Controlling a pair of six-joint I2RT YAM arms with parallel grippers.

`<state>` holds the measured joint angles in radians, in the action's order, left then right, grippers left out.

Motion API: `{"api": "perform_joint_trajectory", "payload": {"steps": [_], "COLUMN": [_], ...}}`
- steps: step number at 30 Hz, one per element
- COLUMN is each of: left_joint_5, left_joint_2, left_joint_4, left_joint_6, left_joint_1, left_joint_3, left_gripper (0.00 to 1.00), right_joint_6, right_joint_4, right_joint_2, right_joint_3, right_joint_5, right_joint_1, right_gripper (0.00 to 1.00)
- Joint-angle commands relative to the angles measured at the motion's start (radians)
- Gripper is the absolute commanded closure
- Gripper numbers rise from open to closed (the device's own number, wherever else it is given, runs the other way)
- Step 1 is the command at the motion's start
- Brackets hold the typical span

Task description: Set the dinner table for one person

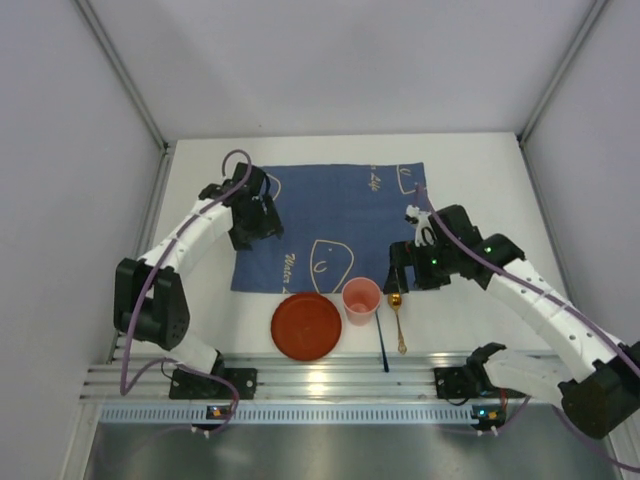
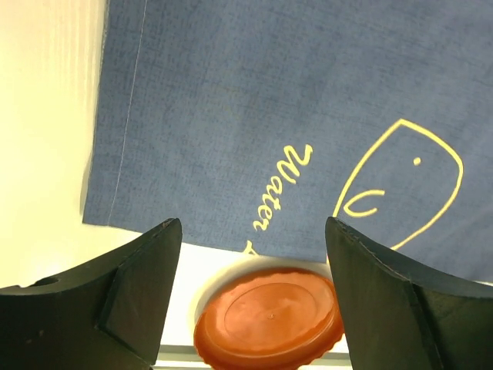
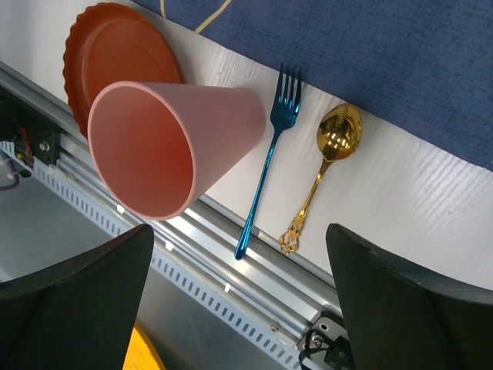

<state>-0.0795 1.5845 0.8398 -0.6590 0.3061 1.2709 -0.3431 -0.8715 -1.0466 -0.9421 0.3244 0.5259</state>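
Observation:
A blue cloth (image 1: pixel 335 215) with cream drawings lies spread on the white dinner table (image 1: pixel 480 190). Along the table's near edge sit a red plate (image 1: pixel 306 325), a pink cup (image 1: pixel 361 300), a blue fork (image 1: pixel 383 350) and a gold spoon (image 1: pixel 398 320). My left gripper (image 1: pixel 262 225) hangs over the cloth's left part, open, with nothing between its fingers (image 2: pixel 146 270). The left wrist view looks past the cloth (image 2: pixel 254 100) to the plate (image 2: pixel 269 312). My right gripper (image 1: pixel 402 272) is open and empty above the spoon (image 3: pixel 327 166), the fork (image 3: pixel 268 166) and the cup (image 3: pixel 166 146).
A ribbed aluminium rail (image 1: pixel 330 378) runs along the near edge, and the fork's handle tip reaches over it. Both arm bases are bolted to it. Grey walls close in the table on the left, right and far sides.

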Motion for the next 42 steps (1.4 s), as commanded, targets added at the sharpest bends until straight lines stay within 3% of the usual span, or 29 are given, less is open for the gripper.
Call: {"api": "perform_joint_trajectory", "payload": {"steps": [1, 8, 11, 12, 13, 14, 18, 25, 30, 37, 42], "left_joint_5": [0.003, 0.014, 0.011, 0.004, 0.006, 0.003, 0.0, 0.024, 0.029, 0.055, 0.05], "left_joint_2": [-0.073, -0.126, -0.149, -0.152, -0.155, -0.161, -0.169, -0.15, -0.104, -0.095, -0.129], "left_joint_4": [0.03, 0.01, 0.008, 0.008, 0.007, 0.007, -0.01, -0.05, -0.047, -0.001, 0.024], "left_joint_6": [0.007, -0.007, -0.005, -0.004, -0.001, -0.001, 0.002, 0.016, 0.045, 0.079, 0.101], "left_joint_1": [0.01, 0.01, 0.01, 0.01, 0.01, 0.01, 0.008, 0.01, 0.01, 0.01, 0.01], "left_joint_3": [-0.069, -0.172, -0.191, -0.199, -0.203, -0.209, -0.255, -0.28, -0.225, -0.162, -0.194], "left_gripper": [0.2, 0.22, 0.22, 0.22, 0.22, 0.22, 0.22, 0.23, 0.23, 0.23, 0.23], "right_joint_6": [0.024, 0.024, 0.03, 0.032, 0.033, 0.036, 0.056, 0.072, 0.095, 0.049, 0.016], "right_joint_4": [0.117, 0.154, 0.131, 0.121, 0.106, 0.098, 0.029, -0.245, -0.305, -0.313, -0.275], "right_joint_2": [-0.079, -0.217, -0.279, -0.291, -0.314, -0.323, -0.357, -0.463, -0.651, -0.926, -1.099], "right_joint_3": [-0.023, -0.089, -0.121, -0.136, -0.144, -0.164, -0.251, -0.697, -1.006, -1.354, -1.446], "right_joint_5": [0.016, -0.028, -0.134, -0.157, -0.172, -0.197, -0.281, -0.579, -0.708, -0.656, -0.592], "right_joint_1": [0.045, 0.14, 0.19, 0.197, 0.201, 0.201, 0.206, 0.188, 0.088, -0.171, -0.254], "right_gripper": [0.07, 0.16, 0.36, 0.52, 0.61, 0.75, 1.0, 1.0, 1.0, 1.0, 1.0]}}
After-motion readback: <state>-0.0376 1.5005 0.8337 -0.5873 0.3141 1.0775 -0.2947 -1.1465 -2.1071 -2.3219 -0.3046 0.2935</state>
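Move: The cup is about 8 cm to the right hand's left, nearly level with it and some 10 cm below. The fork lies about 3 cm left and 4 cm back, the spoon 1 cm right and 2 cm back. The placemat's middle is roughly 19 cm ahead and 13 cm left; the plate is 21 cm left, 3 cm back. From the left hand the cup is some 17 cm back and 24 cm right. Right hand dips left, pinches the cup's rim, swings it some 30 cm forward and right; left eases back. ##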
